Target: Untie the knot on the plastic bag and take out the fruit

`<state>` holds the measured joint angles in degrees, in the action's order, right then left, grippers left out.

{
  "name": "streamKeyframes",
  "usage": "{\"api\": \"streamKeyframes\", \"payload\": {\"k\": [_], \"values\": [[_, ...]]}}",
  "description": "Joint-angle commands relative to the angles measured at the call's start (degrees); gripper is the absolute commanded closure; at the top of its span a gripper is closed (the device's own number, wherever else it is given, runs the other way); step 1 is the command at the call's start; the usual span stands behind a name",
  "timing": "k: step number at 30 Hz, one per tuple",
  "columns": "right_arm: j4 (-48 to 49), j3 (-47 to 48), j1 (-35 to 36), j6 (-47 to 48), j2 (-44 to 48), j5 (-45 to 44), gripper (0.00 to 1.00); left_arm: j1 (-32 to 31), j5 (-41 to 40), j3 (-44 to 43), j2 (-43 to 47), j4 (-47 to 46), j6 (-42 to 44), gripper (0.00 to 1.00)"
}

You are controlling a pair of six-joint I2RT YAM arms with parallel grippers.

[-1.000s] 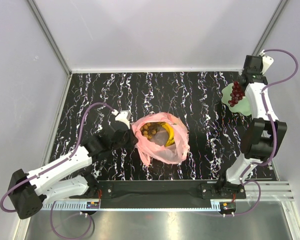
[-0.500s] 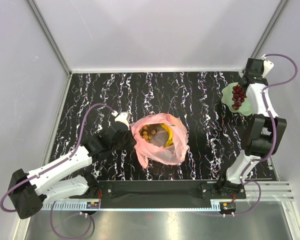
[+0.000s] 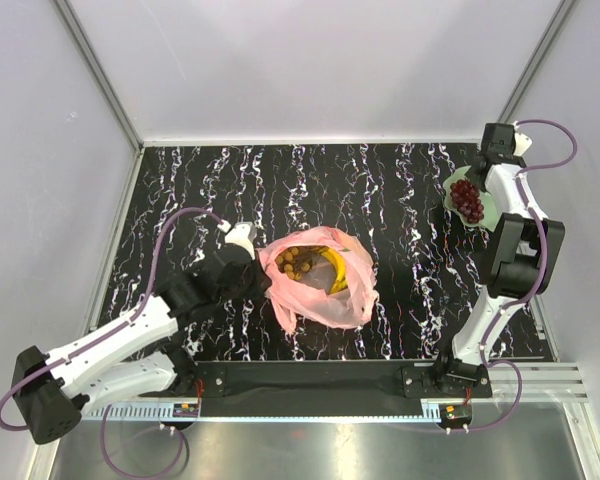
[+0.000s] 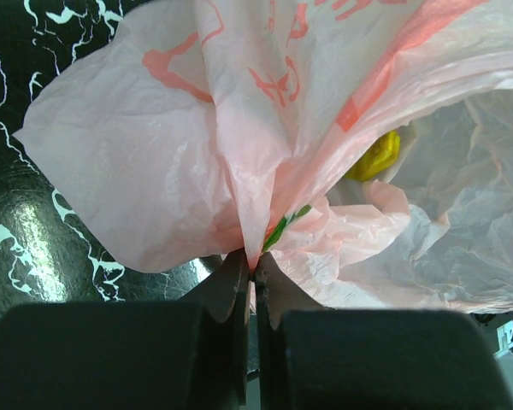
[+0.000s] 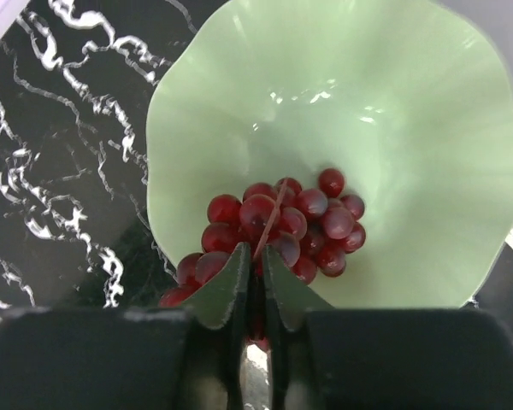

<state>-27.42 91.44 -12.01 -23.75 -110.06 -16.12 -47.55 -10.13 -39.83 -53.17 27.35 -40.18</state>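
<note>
The crinkled pink plastic bag [image 3: 320, 290] lies mid-table with its mouth gaping. Inside it show yellow bananas [image 3: 336, 268] and small brown round fruits [image 3: 300, 262]. My left gripper [image 3: 263, 280] is shut on a gathered fold at the bag's left rim [image 4: 239, 128], and a banana [image 4: 372, 156] shows through the opening. The dark red grape bunch [image 5: 282, 222] lies on the near lip of the green plate [image 5: 368, 102]. My right gripper [image 5: 255, 256] stands over it, jaws a slit apart with the thin stem between the tips. Whether they still pinch the stem is unclear.
The wavy green plate [image 3: 488, 212] sits at the far right corner of the black marbled table [image 3: 380, 190], close to the right wall. White walls enclose the table on three sides. Purple cables loop off both arms.
My right arm has moved slightly left and lowered the grape bunch onto the plate, and its jaws have parted a little. The left gripper and the bag have barely moved.
</note>
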Motion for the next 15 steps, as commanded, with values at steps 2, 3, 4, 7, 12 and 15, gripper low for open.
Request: {"api": "streamKeyframes", "payload": {"k": [2,3,4,7,12,15], "values": [[-0.7,3.8,-0.1,-0.6,-0.2,-4.4,0.58,0.2,-2.0,-1.8,2.5,-2.1,0.5,0.97],[-0.9,4.1,0.0,-0.6,-0.2,-3.7,0.53,0.2,-2.0,-1.7,2.8,-2.7,0.5,0.96],[-1.2,4.4,0.0,-0.5,-0.1,-3.7,0.49,0.2,-2.0,-1.5,2.8,-2.7,0.5,0.96],[-1.8,4.4,0.0,-0.5,1.7,-3.2,0.25,0.3,-1.6,-0.9,2.5,-4.0,0.5,0.96],[-1.8,4.8,0.0,-0.1,9.2,-0.7,0.00,0.2,-0.3,0.8,2.1,-6.2,0.5,0.96],[0.3,4.3,0.0,0.4,16.5,10.6,0.00,0.2,-0.3,2.9,1.8,-7.7,0.7,0.97]]}}
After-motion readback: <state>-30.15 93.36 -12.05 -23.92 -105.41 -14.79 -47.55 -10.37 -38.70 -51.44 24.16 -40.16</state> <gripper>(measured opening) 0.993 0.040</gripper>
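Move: The right hand holds the grapes by their stem over the bowl. The bowl's middle lies some 8 cm below that hand and about 3 cm to its right, roughly level with it fore and aft. The grapes hang just beneath the fingers, centred about 5 cm down and 1 cm back, neither left nor right. From the left hand, the bowl lies roughly 29 cm ahead, 55 cm to the right and 8 cm below. The right fingertips let go of the grape stem, opening from nearly shut to fully wide while the hand all but hovers over the bowl. Once they are open, the hand rises away from the grapes and bowl, slowly and then quickly, about 4.5 cm in all, its tilt hardly changing. ##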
